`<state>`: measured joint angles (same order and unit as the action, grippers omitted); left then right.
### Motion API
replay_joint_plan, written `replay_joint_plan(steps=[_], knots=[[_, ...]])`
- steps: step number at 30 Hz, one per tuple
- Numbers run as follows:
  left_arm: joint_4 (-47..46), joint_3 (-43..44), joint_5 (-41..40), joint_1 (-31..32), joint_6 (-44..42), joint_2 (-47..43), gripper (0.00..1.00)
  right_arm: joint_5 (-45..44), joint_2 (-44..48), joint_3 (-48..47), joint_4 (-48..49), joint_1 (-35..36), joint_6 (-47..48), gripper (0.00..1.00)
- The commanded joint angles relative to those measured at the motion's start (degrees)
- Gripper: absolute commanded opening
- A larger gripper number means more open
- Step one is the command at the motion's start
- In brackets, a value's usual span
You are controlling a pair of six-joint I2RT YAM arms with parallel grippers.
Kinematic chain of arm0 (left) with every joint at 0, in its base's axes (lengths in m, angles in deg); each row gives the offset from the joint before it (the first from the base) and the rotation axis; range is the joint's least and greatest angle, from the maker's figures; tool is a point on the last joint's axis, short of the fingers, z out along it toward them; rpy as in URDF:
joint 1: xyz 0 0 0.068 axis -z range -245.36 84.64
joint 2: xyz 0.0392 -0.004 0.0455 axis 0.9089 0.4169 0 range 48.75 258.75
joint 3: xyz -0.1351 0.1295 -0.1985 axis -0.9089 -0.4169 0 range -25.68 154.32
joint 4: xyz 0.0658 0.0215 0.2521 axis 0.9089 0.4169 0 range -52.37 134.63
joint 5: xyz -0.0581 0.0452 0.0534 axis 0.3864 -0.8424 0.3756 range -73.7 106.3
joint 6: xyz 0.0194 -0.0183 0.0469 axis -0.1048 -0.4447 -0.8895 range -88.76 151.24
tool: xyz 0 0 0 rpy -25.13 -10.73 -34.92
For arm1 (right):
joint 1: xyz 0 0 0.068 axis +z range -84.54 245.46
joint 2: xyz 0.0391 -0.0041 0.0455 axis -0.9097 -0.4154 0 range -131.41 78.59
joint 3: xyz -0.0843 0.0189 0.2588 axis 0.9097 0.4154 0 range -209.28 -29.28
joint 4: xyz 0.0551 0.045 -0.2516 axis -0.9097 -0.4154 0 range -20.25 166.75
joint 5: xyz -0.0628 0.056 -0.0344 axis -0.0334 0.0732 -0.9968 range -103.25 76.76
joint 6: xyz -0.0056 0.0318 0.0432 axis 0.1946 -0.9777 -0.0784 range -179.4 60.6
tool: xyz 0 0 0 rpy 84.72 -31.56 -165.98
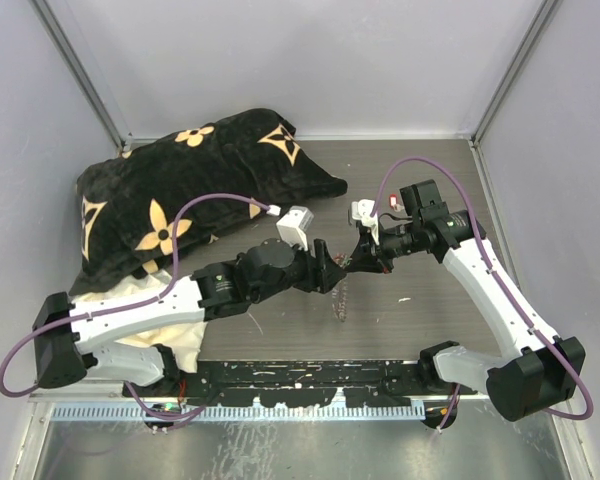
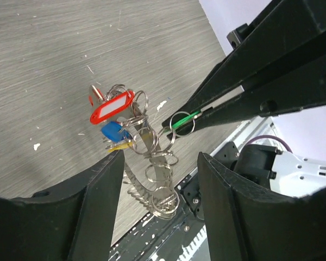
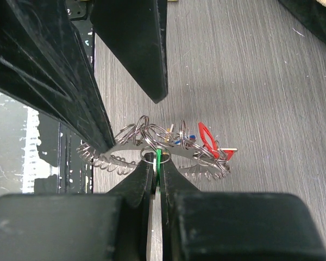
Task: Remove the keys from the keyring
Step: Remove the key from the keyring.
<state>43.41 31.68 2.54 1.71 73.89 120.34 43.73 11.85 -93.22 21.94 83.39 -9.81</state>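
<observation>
The keyring (image 2: 158,187) is a silvery toothed coil carrying several small split rings. It hangs above the table, seen in the top view as the keyring (image 1: 342,300). My right gripper (image 3: 157,163) is shut on a green key (image 3: 158,157) that is still linked to the keyring (image 3: 125,148). A red tag (image 2: 113,107), a blue key (image 2: 113,130) and a yellow piece cluster at its far end. My left gripper (image 2: 161,156) stands open with the coil's lower end between its fingers (image 2: 87,212); one finger (image 3: 70,92) looks close to or touching the coil.
A black pillow with tan flowers (image 1: 200,180) fills the back left, with cream cloth (image 1: 150,300) under my left arm. A black rail (image 1: 310,375) runs along the near edge. Grey walls close in both sides and the back.
</observation>
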Motion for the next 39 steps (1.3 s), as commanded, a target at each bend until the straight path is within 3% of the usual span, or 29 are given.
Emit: replay_joint_plan(steps=[1, 14, 21, 29, 39], knots=[[2.2, 5.4, -5.0, 0.8, 0.3, 2.6, 0.57, 1.7, 1.4, -0.3, 2.5, -0.2, -0.7, 0.01], [6.9, 9.8, -7.7, 2.3, 0.2, 7.0, 0.50, 1.5, 1.4, -0.2, 2.8, -0.2, -0.9, 0.01], [8.0, 9.8, -8.4, 2.3, -0.9, 7.1, 0.37, 1.4, 1.5, -0.2, 2.8, -0.1, -1.0, 0.01], [5.5, 6.8, -8.0, 2.3, -6.3, 4.9, 0.10, 1.2, 1.6, -0.2, 2.7, -0.2, -0.9, 0.01], [-3.2, 0.1, -4.9, 2.1, -17.9, 1.6, 0.00, 2.3, 1.8, 0.5, 1.6, -0.1, 0.6, 0.01]])
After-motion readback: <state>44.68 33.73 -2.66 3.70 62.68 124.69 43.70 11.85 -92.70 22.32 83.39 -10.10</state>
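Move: The part of the keyring my open left fingers are going for, its rim strung with small rings, lies about 1 cm ahead, 1 cm to the right and 2 cm below that hand. The green key, already pinched by my right hand, is some 2 cm ahead, 3 cm right and 1 cm lower. The red key hangs about 4 cm ahead, 1 cm right and 4 cm below. From my right hand, the same rim is roughly 2 cm left, 1 cm back and 1 cm below. I sink my left hand about 2 cm onto the keyring, first easing it about 1 cm forward and right, and roll its left side up some 10 degrees. Then I more than half close the fingers, pinching the rim and its rings, and start tipping the hand upward. My right hand stays still, keeping its pinch on the green key. ##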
